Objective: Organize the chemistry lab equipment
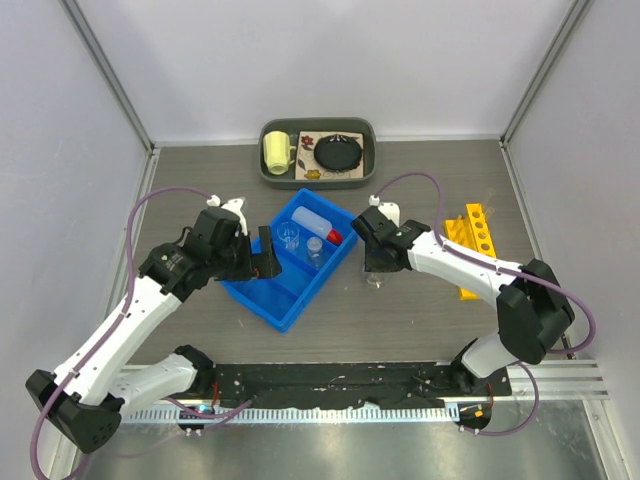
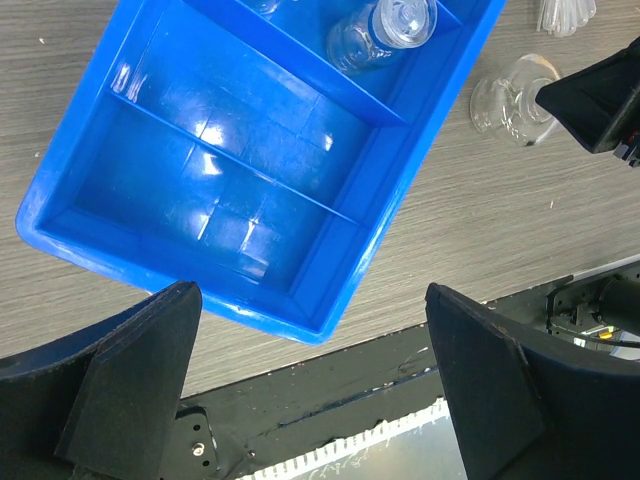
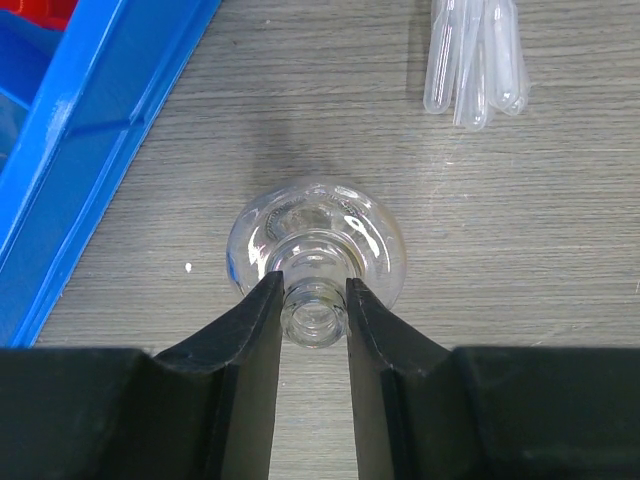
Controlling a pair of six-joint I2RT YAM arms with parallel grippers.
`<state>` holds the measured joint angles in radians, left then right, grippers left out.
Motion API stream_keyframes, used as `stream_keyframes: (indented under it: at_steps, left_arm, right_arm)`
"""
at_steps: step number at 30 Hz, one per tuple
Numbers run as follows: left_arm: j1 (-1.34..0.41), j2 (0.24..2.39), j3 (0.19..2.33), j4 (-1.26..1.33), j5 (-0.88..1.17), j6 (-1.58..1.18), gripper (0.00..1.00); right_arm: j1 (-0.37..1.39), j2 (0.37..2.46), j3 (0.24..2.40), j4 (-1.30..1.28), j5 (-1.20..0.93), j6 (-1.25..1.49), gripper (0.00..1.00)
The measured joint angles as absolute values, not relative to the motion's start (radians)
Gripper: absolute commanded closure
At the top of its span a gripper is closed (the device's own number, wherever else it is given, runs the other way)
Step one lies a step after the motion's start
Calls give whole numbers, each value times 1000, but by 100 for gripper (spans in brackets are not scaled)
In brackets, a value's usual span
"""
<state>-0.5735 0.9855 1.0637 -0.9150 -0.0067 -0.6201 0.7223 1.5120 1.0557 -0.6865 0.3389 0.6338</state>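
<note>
A round-bodied clear glass flask (image 3: pixel 320 235) stands on the wooden table just right of the blue divided tray (image 1: pixel 270 295). My right gripper (image 3: pixel 314 310) is shut on the flask's neck, both fingers touching the glass. In the top view the flask (image 1: pixel 377 282) is mostly hidden under the right gripper (image 1: pixel 375 270). In the tray's far compartments are a white red-capped squeeze bottle (image 1: pixel 315 224), a beaker (image 1: pixel 289 236) and a small flask (image 1: pixel 315 250). My left gripper (image 2: pixel 315 400) hangs wide open over the tray's near-left edge, holding nothing. Clear pipettes (image 3: pixel 475 60) lie beyond the flask.
A yellow holed tube rack (image 1: pixel 474 245) lies on the table at the right. A grey tray (image 1: pixel 366 135) at the back holds a yellow mug (image 1: pixel 277 152) and a round black disc (image 1: pixel 338 152). The tray's near compartments (image 2: pixel 200 170) hold nothing.
</note>
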Motion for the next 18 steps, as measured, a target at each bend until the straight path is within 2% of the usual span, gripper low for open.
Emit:
stream_keyframes:
  at_steps: [1,2,10,18]
  left_arm:
    - [-574,986,1064,-915,-7,-620,0]
    - [-574,986,1064,-915,-7,-620,0]
    - [-574,974,1064,-915,-7,-620,0]
    - [-574,895,1064,-918,-7,-621,0]
  right_arm:
    - [722,1512,1056,-686,339,634,96]
    - [722,1512,1056,-686,339,634,99]
    - [727,1512,1087,-759,358,632,99]
    - [827,1515,1319,-918,424,630,99]
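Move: My right hand has a glass flask by its neck. The middle of the blue tray I carry it to lies about 17 cm to the left, 3 cm ahead and some 5 cm lower. In the tray, the small vial sits roughly 12 cm left and 5 cm ahead, the wash bottle 11 cm left and 11 cm ahead. The test-tube bundle lies 12 cm ahead, 5 cm right. From my open left hand, the tray's middle is about 8 cm ahead, 1 cm right and 17 cm down. Keeping my pinch on the flask's neck, I lift it off the table with my right hand, about 7 cm almost straight up, slowly at first and then quickly, and start swinging it some 2.5 cm left towards the blue tray, with only a slight wrist turn. My empty, open left hand rises about 2 cm over the tray and eases back a little. ##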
